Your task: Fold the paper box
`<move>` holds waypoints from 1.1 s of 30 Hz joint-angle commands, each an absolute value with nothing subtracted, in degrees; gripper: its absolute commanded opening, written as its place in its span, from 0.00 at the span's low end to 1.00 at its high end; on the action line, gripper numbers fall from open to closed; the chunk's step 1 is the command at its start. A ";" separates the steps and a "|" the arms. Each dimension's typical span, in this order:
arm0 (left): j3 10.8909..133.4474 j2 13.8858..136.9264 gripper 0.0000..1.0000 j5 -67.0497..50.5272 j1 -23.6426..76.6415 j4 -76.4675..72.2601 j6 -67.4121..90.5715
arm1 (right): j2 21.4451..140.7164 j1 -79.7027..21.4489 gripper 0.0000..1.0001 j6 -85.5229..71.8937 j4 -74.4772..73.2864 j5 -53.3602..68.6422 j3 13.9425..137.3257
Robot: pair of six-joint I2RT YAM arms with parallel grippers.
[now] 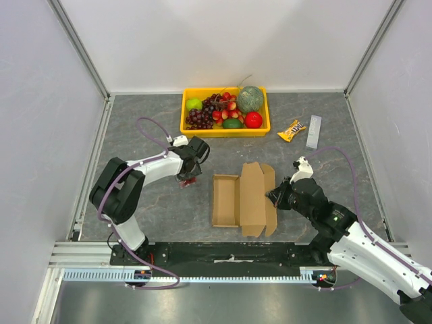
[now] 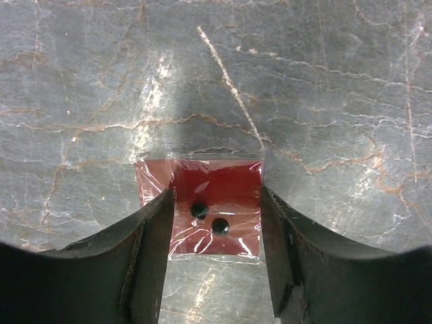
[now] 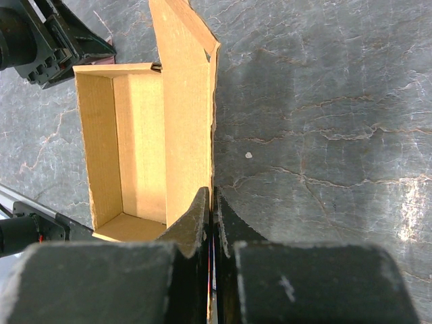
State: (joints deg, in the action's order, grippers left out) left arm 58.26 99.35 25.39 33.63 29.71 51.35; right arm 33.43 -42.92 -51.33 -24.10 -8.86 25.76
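The paper box [image 1: 243, 199] is brown cardboard, lying mid-table as an open tray with its lid flap standing up on the right. In the right wrist view the box [image 3: 135, 135] shows its hollow inside. My right gripper [image 3: 212, 199] is shut on the lid flap's free edge, also seen from above [image 1: 273, 196]. My left gripper [image 1: 187, 179] hovers left of the box over a small dark-red packet [image 2: 223, 179] lying on the table. Its fingers [image 2: 158, 229] stand apart on either side of the packet, the left one overlapping the packet's left part.
A yellow tray [image 1: 185, 121] of fruit stands at the back. A yellow candy packet [image 1: 291, 130] and a pale flat strip [image 1: 314, 131] lie at the back right. Grey walls close in on three sides.
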 commanded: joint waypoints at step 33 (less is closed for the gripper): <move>58.18 91.48 0.89 1.85 27.96 24.17 0.09 | 31.73 -43.07 0.04 -50.36 -24.70 -8.26 26.89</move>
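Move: The red packet lies on the table right between the left gripper's fingertips, barely 1 cm below the hand point. From the left hand, the box tray is about 14 cm to the right and 7 cm back; the raised lid is some 22 cm right, 5 cm back and 7 cm higher; the fruit basket is about 25 cm ahead and 14 cm right. From the right hand, the packet is roughly 29 cm left, 4 cm ahead and 12 cm below. Ease the left gripper back a touch and lift it straight off the red packet by about 9 cm, opening the fingers wider, then sink some 4 cm back towards the packet. All the while, turn the wrist clockwise some 45 degrees and drift a couple of centimetres right, keeping the open fingers over the packet. ##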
